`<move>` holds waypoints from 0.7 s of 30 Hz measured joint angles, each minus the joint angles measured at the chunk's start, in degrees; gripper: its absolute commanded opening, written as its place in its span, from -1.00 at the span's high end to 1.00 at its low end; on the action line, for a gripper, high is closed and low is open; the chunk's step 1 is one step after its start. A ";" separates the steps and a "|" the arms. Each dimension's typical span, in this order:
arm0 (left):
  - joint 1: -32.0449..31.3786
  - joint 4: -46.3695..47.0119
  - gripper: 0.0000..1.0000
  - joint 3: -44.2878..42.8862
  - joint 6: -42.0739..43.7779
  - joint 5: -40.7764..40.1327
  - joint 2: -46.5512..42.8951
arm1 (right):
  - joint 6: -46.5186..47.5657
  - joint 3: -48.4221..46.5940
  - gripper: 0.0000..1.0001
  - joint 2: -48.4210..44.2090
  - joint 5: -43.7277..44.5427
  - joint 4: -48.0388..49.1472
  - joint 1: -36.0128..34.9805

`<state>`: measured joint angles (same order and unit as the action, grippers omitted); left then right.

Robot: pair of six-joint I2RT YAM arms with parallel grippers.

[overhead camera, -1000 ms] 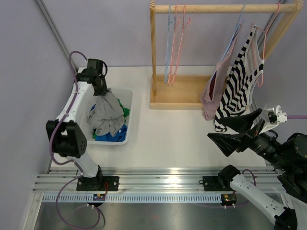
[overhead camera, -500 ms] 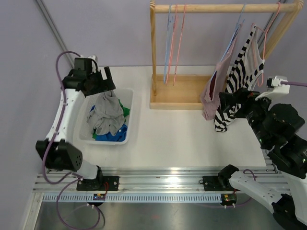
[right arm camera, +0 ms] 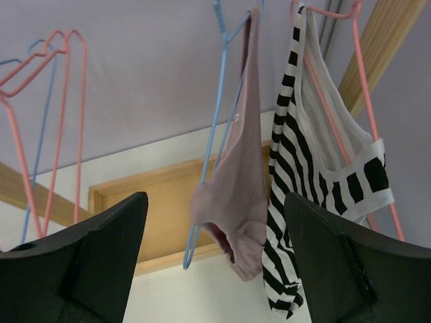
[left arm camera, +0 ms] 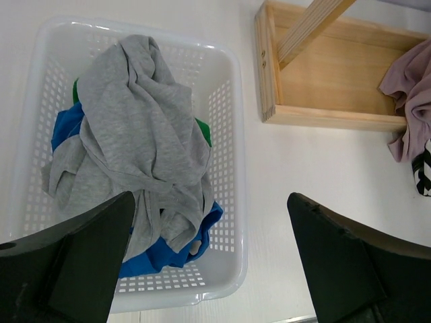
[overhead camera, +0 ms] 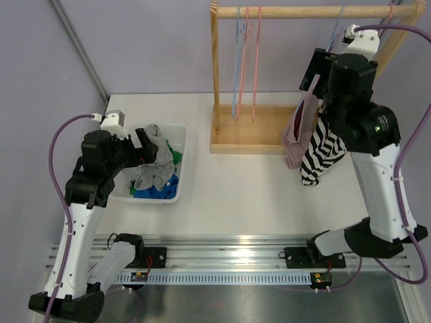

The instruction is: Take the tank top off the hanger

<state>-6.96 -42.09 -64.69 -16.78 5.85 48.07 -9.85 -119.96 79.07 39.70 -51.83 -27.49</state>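
Note:
Two tank tops hang from the wooden rail (overhead camera: 310,11). A mauve tank top (right arm camera: 246,195) (overhead camera: 296,134) droops bunched from a blue hanger (right arm camera: 219,114). Beside it, a black-and-white striped tank top (right arm camera: 296,175) (overhead camera: 323,151) hangs on a pink hanger (right arm camera: 357,74). My right gripper (right arm camera: 212,269) (overhead camera: 315,73) is raised high by the rail, open and empty, facing both tops without touching them. My left gripper (left arm camera: 212,262) (overhead camera: 147,147) hovers open over the white basket (left arm camera: 232,202), holding nothing.
The basket (overhead camera: 183,161) holds a grey garment (left arm camera: 135,128) on top of blue and green clothes. Several empty pink and blue hangers (overhead camera: 246,60) (right arm camera: 40,101) hang at the rail's left end. The rack's wooden base tray (overhead camera: 256,131) (left arm camera: 330,81) sits on the white table.
My left gripper opened, left the grey garment in the basket and drew back toward the near side. My right arm moved to the rail by the hanging tops.

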 measured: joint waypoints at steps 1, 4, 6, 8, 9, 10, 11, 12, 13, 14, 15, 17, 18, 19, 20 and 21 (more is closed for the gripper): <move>-0.28 0.00 -0.98 0.57 0.00 -0.02 -0.17 | 0.00 -2.45 -0.75 2.12 -0.42 -0.72 1.88; -1.22 -0.39 -0.98 1.55 0.04 -0.04 -0.96 | 0.17 -8.87 -0.64 7.52 -2.38 -2.84 5.97; -1.77 -0.52 -0.98 1.55 0.07 0.00 -1.53 | 0.20 -12.35 -0.62 10.36 -3.41 -4.31 7.41; -2.01 -0.68 -0.98 1.55 0.11 0.55 -1.99 | 0.22 -15.30 -0.54 13.33 -3.98 -4.94 8.55; -2.01 -0.70 -0.98 1.55 0.15 1.07 -2.19 | 0.24 -16.22 -0.51 14.64 -4.04 -5.09 9.14; -2.03 -0.74 -0.98 1.53 0.22 1.79 -2.25 | 0.24 -16.81 -0.45 15.89 -4.11 -5.09 9.70; -2.05 -0.76 -0.98 1.51 0.24 2.60 -2.27 | 0.24 -17.22 -0.40 17.16 -4.22 -5.11 10.36; -2.08 -0.79 -0.98 1.51 0.24 3.32 -2.27 | 0.26 -17.62 -0.35 18.47 -4.24 -5.09 10.97; -2.10 -0.87 -0.98 1.49 0.26 3.82 -2.29 | 0.26 -17.94 -0.31 19.76 -4.22 -5.09 11.47; -2.12 -0.98 -0.98 1.44 0.28 4.35 -2.29 | 0.26 -18.21 -0.27 21.05 -4.15 -5.05 11.89; -2.12 -1.11 -0.98 1.44 0.33 4.76 -2.36 | 0.28 -18.29 -0.24 21.99 -4.13 -5.05 12.20; -2.16 -1.36 -0.98 1.42 0.42 5.33 -2.60 | 0.28 -18.34 -0.12 24.00 -4.07 -5.05 12.68; -2.16 -1.46 -0.98 1.42 0.44 5.66 -2.75 | 0.39 -18.34 0.01 24.81 -4.04 -5.05 12.83; -2.16 -1.51 -0.98 1.42 0.44 5.92 -2.93 | 0.59 -18.34 0.13 25.53 -4.02 -5.05 12.90; -2.19 -1.57 -0.98 1.42 0.46 6.16 -3.02 | 0.72 -18.36 0.20 26.08 -3.96 -5.01 12.98; -2.23 -1.55 -0.98 1.42 0.46 6.40 -3.10 | 0.76 -18.36 0.28 26.53 -3.91 -5.01 13.03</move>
<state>-9.19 -43.64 -63.26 -16.32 12.25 44.97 -9.08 -138.32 105.60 35.79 -56.84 -14.46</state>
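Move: The blue hanger with the mauve tank top hangs roughly 14 cm ahead of the right hand, 4 cm to its right and 7 cm lower. The striped top is about 9 cm farther right, level with it; the empty hangers are some 17 cm left of the hand and 12 cm ahead. From the left hand, the blue hanger lies around 20 cm ahead, 50 cm right and 12 cm above. Right hand reaches about 13 cm forward, sinking 7, fingers half closing around the blue hanger; left hand drifts back-right. ##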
